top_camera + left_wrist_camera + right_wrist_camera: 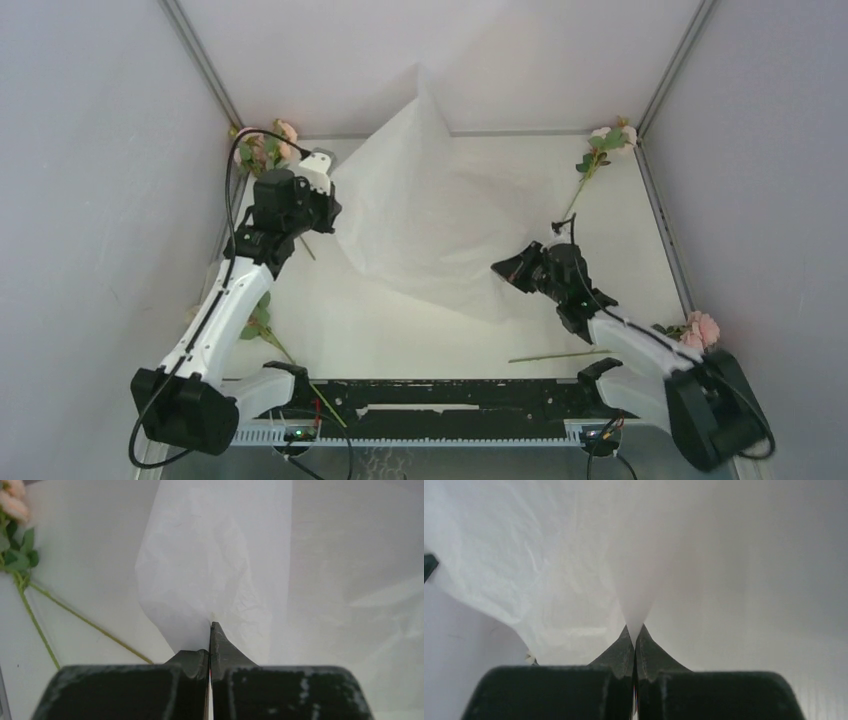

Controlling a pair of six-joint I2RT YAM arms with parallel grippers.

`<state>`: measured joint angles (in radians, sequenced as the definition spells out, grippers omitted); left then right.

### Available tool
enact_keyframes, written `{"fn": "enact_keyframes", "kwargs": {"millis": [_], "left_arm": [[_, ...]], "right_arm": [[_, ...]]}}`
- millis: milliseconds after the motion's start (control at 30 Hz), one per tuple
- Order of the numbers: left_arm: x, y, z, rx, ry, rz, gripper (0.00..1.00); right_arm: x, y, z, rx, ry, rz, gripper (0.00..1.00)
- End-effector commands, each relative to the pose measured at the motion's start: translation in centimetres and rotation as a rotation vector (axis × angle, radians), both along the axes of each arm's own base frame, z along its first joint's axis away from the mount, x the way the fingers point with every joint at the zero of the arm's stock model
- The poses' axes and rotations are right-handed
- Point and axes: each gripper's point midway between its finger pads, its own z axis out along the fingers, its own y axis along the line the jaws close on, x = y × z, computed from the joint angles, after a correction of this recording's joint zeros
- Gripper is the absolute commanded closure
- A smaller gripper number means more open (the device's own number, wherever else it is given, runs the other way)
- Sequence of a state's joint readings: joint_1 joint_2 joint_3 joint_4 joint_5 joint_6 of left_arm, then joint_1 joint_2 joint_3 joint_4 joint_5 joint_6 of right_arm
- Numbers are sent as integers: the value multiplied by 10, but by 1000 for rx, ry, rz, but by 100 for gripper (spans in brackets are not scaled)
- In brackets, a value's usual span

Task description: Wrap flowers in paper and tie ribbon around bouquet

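The paper (430, 210) is a big translucent white sheet, lifted off the table and tented to a peak near the back wall. My left gripper (332, 200) is shut on its left edge; the left wrist view shows the jaws pinched together on a fold of paper (210, 565) at the gripper (211, 627). My right gripper (500, 270) is shut on the sheet's near right edge, and in the right wrist view a wedge of paper (574, 555) is clamped at the gripper (634, 632). The flowers lie as separate sprigs: back left (270, 145), back right (610, 145), near right (700, 328). The ribbon is out of view.
Another leafy sprig (260, 325) lies by the left arm, and a bare green stem (560, 355) lies on the white table (400, 330) in front of the right arm. Grey walls close in the back and both sides. The left wrist view shows a rose sprig (15, 530) beside the paper.
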<state>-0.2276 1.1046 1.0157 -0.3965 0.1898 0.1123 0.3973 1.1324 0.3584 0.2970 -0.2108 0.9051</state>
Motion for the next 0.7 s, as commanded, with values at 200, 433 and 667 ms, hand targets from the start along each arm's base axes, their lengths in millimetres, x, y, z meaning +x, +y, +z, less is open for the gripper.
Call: {"fn": "enact_keyframes", "kwargs": {"millis": [200,433,667], "left_arm": [[41,39,-81,-101,160,201,100],[45,43,-130,-111,300,279,100],[43,40,-159,-183,407,362,100]], "right_arm": [[-79,-25,-24,-209,76,7,91],[-69,-69,16,-420,52,-19,39],[17,-132,60,-385,62,-160,31]]}}
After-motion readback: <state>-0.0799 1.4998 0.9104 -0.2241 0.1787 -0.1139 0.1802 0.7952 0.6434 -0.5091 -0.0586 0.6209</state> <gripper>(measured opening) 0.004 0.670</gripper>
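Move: Both hands hold the raised paper. The left one's corner is bound for table about 23 cm below, 4 cm ahead and 4 cm left; the far-left stem end lies 5 cm ahead and 9 cm left, the rose heads some 30 cm ahead, 20 cm left. From the right hand, its drop spot is roughly 8 cm back, 2 cm right and 9 cm below; the loose stem's middle lies 13 cm back and 15 cm right. The right hand pulls its pinched edge of the paper back about 8 cm towards the near side of the table, rising slightly then dipping, opens wide to let go above the table, and swings off empty to the right, up and forward while its left side rolls down. The left hand keeps its corner pinched, moves briefly forward and left, then mostly sinks, about 15 cm in all, towards the table, tipping its fingers some 20 degrees further down. ##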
